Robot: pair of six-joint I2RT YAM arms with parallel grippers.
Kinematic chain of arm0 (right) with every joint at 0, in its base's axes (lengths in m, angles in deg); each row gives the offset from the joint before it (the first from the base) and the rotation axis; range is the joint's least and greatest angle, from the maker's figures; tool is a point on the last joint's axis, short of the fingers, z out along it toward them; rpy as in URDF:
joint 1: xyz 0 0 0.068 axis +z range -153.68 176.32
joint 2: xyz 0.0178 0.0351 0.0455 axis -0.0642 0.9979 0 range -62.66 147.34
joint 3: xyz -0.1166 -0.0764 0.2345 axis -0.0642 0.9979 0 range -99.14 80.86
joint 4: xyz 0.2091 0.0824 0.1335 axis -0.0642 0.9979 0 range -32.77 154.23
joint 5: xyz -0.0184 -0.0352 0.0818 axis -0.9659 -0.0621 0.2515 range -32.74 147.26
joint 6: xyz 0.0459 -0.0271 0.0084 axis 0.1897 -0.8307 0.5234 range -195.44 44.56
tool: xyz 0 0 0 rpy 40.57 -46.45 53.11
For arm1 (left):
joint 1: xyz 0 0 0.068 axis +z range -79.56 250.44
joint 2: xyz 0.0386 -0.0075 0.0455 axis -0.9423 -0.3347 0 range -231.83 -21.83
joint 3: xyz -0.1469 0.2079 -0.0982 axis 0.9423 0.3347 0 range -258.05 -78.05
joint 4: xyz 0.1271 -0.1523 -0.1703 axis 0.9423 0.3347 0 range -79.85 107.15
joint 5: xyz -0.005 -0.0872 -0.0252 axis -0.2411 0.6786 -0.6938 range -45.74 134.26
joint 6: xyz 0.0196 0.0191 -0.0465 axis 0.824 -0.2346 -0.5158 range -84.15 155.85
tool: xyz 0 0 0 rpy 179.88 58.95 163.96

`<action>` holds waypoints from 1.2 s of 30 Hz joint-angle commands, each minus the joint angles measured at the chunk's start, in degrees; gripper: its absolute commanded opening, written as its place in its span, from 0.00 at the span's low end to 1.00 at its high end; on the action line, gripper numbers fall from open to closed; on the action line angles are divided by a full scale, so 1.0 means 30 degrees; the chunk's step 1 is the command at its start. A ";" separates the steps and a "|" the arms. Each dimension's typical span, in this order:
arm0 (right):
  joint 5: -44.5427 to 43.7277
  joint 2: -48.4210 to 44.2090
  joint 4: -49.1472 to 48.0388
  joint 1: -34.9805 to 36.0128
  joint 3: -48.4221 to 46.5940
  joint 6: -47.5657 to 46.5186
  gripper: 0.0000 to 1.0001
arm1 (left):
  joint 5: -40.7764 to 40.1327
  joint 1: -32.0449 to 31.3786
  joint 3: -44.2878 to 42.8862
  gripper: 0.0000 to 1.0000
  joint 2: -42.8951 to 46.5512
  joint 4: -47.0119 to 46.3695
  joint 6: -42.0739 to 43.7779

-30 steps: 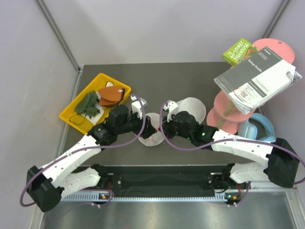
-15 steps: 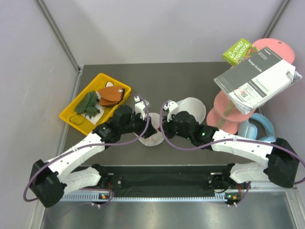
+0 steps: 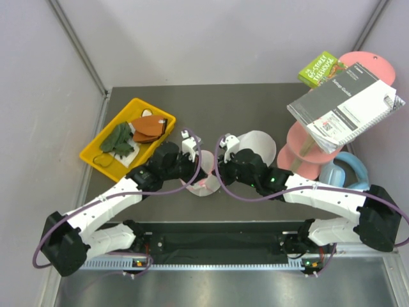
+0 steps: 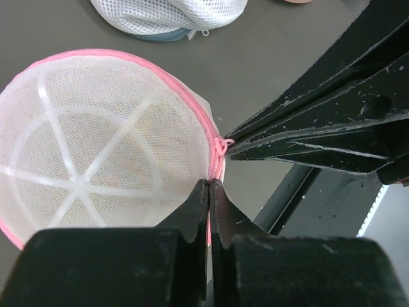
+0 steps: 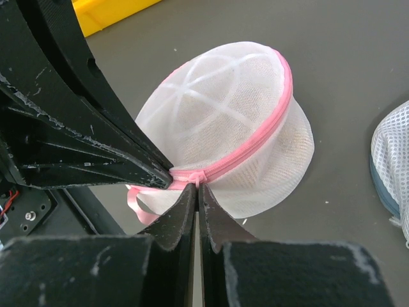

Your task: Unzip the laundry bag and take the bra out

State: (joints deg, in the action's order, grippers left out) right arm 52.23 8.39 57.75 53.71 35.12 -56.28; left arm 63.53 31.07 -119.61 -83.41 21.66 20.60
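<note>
The laundry bag (image 4: 96,147), a white mesh dome with pink rim and ribs, lies on the dark table between both arms (image 3: 202,183). My left gripper (image 4: 209,185) is shut on the bag's pink zippered rim (image 4: 198,115). My right gripper (image 5: 195,187) is shut at the pink zipper pull (image 5: 199,176) on the same rim. In the left wrist view its fingertips (image 4: 239,148) touch the pull from the right. A pink ribbon loop (image 5: 137,204) hangs below the rim. The zipper looks closed. The bra is hidden.
A plain white mesh dome (image 3: 259,146) sits right behind the bag. At the back left a yellow tray (image 3: 102,160) holds dark green cloth and reddish-brown pieces. A pink stand (image 3: 300,160) with a booklet (image 3: 345,105) and a light blue object (image 3: 348,171) stand on the right.
My left gripper has moved down onto the bag and closed from open onto its pink rim. The right arm has stayed put, shut at the pull.
</note>
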 commanded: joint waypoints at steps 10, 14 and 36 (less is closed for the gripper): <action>-0.0226 -0.1006 -0.0288 -0.2105 0.0625 -0.0145 0.00 | -0.0679 0.0029 -0.0267 0.00 0.0779 0.0674 0.0511; 0.0009 -0.1152 -0.0288 -0.2751 0.0772 -0.0321 0.00 | -0.1061 0.0029 -0.0414 0.00 0.1249 0.1290 0.0628; 0.1562 -0.0508 -0.0348 -0.0995 -0.0340 -0.0146 0.00 | 0.0196 0.0000 -0.1762 0.65 0.1457 0.0181 -0.0250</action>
State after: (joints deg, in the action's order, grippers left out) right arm 56.27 6.79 58.12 48.61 37.31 -57.22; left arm 60.97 31.07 -122.82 -78.58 27.60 21.50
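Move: The right fingers already hold the zipper pull, and the left fingers pinch the pink rim beside it, so the pull lies about 3 cm to the left hand's right and 1 cm ahead. From the right hand, the laundry bag's middle is roughly 4 cm ahead, 3 cm left and 3 cm below. The other white mesh bag sits some 16 cm right and 10 cm farther out, 5 cm lower. The yellow tray's middle is about 33 cm left of the left hand and 14 cm ahead, some 6 cm lower. To the right and forward, the right hand draws the zipper pull about 5 cm along the pink rim, away from the left fingers, then eases about half of that back, still gripping the pull. Meanwhile the left hand, pinching the rim beside the zip, draws about 2 cm left; then its fingers open wide, let go of the rim, and it rises some 2.5 cm. ##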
